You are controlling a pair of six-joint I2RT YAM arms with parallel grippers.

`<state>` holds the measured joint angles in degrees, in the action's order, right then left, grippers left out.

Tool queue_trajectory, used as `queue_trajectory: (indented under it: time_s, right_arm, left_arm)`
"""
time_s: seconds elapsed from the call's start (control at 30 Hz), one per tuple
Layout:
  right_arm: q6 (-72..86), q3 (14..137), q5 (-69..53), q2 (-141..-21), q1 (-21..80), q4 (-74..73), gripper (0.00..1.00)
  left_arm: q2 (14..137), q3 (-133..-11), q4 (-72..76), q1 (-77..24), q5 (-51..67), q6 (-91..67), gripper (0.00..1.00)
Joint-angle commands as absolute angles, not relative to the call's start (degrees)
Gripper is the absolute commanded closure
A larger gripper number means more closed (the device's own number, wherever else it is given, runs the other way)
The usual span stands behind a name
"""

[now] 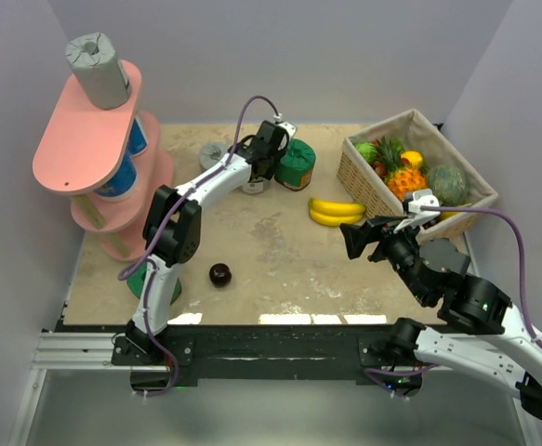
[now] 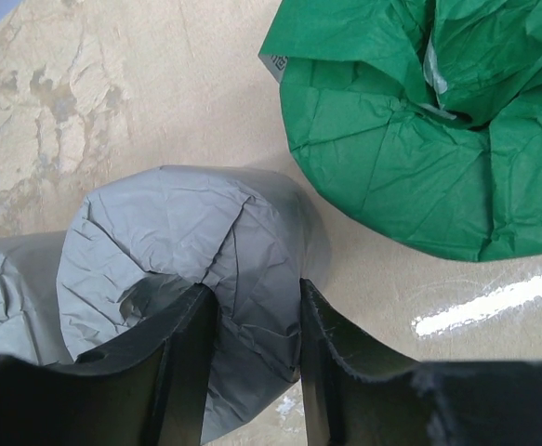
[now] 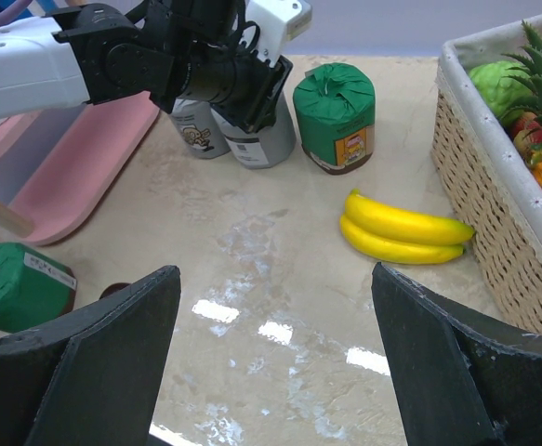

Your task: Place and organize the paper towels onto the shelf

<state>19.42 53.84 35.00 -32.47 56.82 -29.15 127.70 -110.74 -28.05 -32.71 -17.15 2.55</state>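
Observation:
My left gripper (image 1: 269, 149) is shut on the rim of a grey paper towel roll (image 2: 205, 242) that stands on the table; one finger is in its dimpled top, the other outside. The roll also shows in the right wrist view (image 3: 263, 141). A second grey roll (image 3: 196, 130) stands just to its left and a green roll (image 1: 296, 164) to its right. A third grey roll (image 1: 99, 70) stands on the top board of the pink shelf (image 1: 75, 158). White-and-blue rolls (image 1: 126, 178) sit on its middle tier. Another green roll (image 3: 15, 283) stands by the left arm's base. My right gripper (image 1: 359, 239) is open and empty above mid-table.
A bunch of bananas (image 1: 336, 212) lies right of centre. A wicker fruit basket (image 1: 363, 177) stands at the back right. A small dark ball (image 1: 220, 274) lies near the front left. Walls close the table on three sides.

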Motion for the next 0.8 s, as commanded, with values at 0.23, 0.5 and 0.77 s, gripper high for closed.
queue_trajectory:
  time_s: [0.23,0.5,0.77]
  right_arm:
    - [18.11,54.58,36.21,-32.69,56.69,-27.95,0.13]
    - [17.75,54.93,36.48,-33.48,56.69,-26.90,0.13]
    - [18.72,54.67,35.68,-34.19,56.69,-26.89,0.13]
  left_arm:
    - [113.92,-109.86,-34.09,-34.45,-19.60,1.58,0.65]
    - [105.48,-112.32,-39.11,-35.68,-20.12,0.44,0.65]
    - [101.78,-122.86,-50.27,-36.03,-30.14,-5.09,0.65]
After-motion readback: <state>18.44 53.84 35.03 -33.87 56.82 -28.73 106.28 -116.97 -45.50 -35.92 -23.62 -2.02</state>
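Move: My left hand already grips the right-hand wall of the middle grey roll, its body some 3 cm left of the pads and 4 cm below. The shelf's top board is roughly 35 cm to my left, 5 cm back and 20 cm up. The green roll stands about 9 cm right and 2 cm ahead, the other grey roll some 12 cm left and 1 cm ahead, both about 4 cm lower. From my right hand the top board is about 52 cm left, 25 cm ahead and about level. Keeping the roll's wall pinched, one finger in the core and one outside, I ease my left hand back a couple of centimetres, then lift it fast, nearly 20 cm up and about 7 cm back in all. Near the top I begin swinging left towards the shelf, the fingertips tipping up some 10 degrees. ##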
